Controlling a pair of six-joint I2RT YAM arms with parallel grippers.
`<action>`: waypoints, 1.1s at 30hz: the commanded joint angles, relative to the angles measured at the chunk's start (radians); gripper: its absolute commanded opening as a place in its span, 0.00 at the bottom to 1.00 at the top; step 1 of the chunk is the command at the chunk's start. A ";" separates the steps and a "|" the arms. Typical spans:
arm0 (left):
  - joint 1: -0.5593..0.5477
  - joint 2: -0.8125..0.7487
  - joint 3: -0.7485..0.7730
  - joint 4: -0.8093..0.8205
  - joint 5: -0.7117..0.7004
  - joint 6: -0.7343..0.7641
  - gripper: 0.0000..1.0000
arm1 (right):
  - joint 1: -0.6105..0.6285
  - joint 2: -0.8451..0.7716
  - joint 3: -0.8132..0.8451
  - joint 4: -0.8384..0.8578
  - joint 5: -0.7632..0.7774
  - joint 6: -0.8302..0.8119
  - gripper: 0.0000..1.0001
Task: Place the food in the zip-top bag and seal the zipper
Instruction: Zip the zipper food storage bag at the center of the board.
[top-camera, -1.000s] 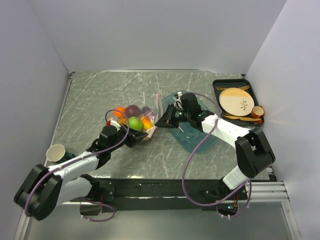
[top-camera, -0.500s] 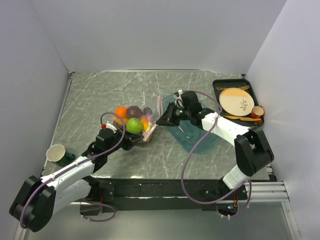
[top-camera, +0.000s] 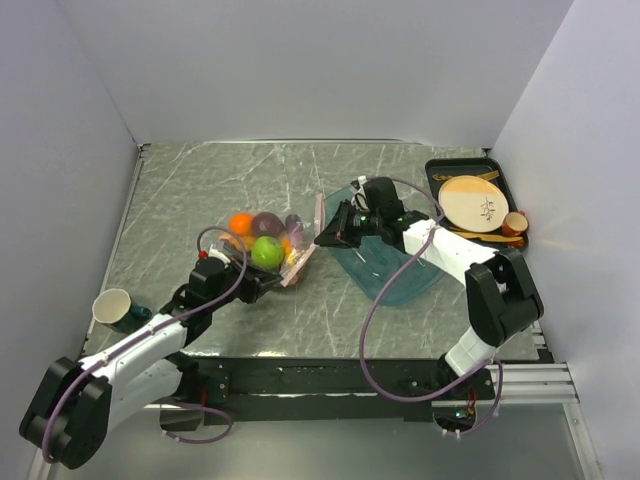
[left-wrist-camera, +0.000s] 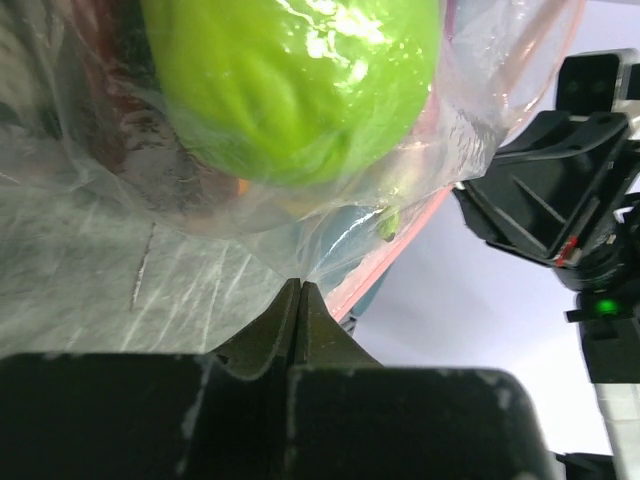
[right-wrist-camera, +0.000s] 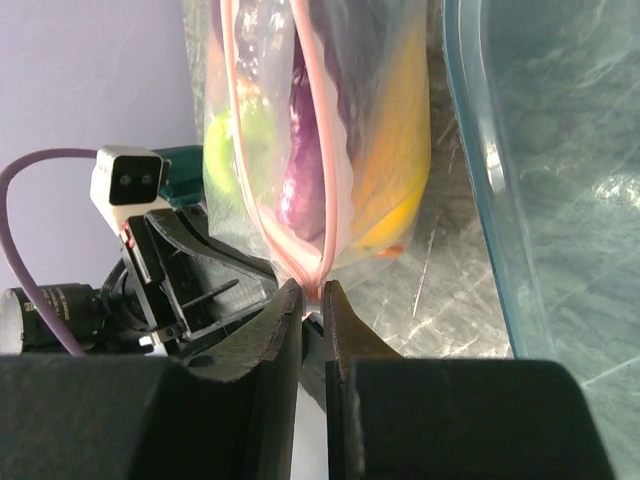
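The clear zip-top bag (top-camera: 262, 245) lies mid-table with the food inside: a green lime (top-camera: 267, 251), an orange (top-camera: 241, 223) and two purple items (top-camera: 266, 223). In the left wrist view the lime (left-wrist-camera: 290, 80) presses against the plastic. My left gripper (top-camera: 268, 284) is shut on the bag's near lower edge (left-wrist-camera: 300, 262). The pale pink zipper (right-wrist-camera: 300, 120) runs along the mouth, its two strips apart higher up. My right gripper (right-wrist-camera: 318, 292) is shut on the zipper's end. Both grippers sit close together at the bag's right side.
A teal translucent tray (top-camera: 400, 278) lies under my right arm, just right of the bag, its rim (right-wrist-camera: 470, 150) close to the bag. A black tray with a beige plate (top-camera: 478, 200) stands at the back right. A cup (top-camera: 113, 306) stands at the near left.
My left arm has swung its forearm toward the near edge while keeping its grip. The right gripper has shifted slightly back with the zipper end. The bag has barely moved.
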 joint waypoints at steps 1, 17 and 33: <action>0.013 -0.039 0.045 -0.187 -0.044 0.105 0.01 | -0.051 0.009 0.087 0.030 0.035 -0.038 0.10; 0.070 -0.079 -0.013 -0.190 0.016 0.091 0.01 | -0.107 0.044 0.146 -0.012 0.046 -0.075 0.10; 0.099 -0.074 -0.052 -0.167 0.039 0.075 0.01 | -0.158 0.085 0.213 -0.041 0.045 -0.107 0.10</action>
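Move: The open far end of the bag's zipper is the goal, about 8 cm ahead of the right fingers, level sideways and some 4 cm higher. The eggplant in the bag lies roughly 5 cm ahead, 6 cm left and 6 below the right hand; the green fruit about 13 cm left, neither ahead nor back, 6 below; the blue bin's middle some 17 cm right, 3 ahead, 10 below. From the left hand, the zipper's far end is about 16 cm ahead, 10 right and 7 higher. The bag's zipper is still pinched where its two strips meet, and the right fingers slide along it about 5 cm forward, bearing some 3 cm right after the first stretch, towards its open far end. The left fingers keep shut on the near end and draw it about 2 cm left, rising slightly before sinking, so the hands part. ##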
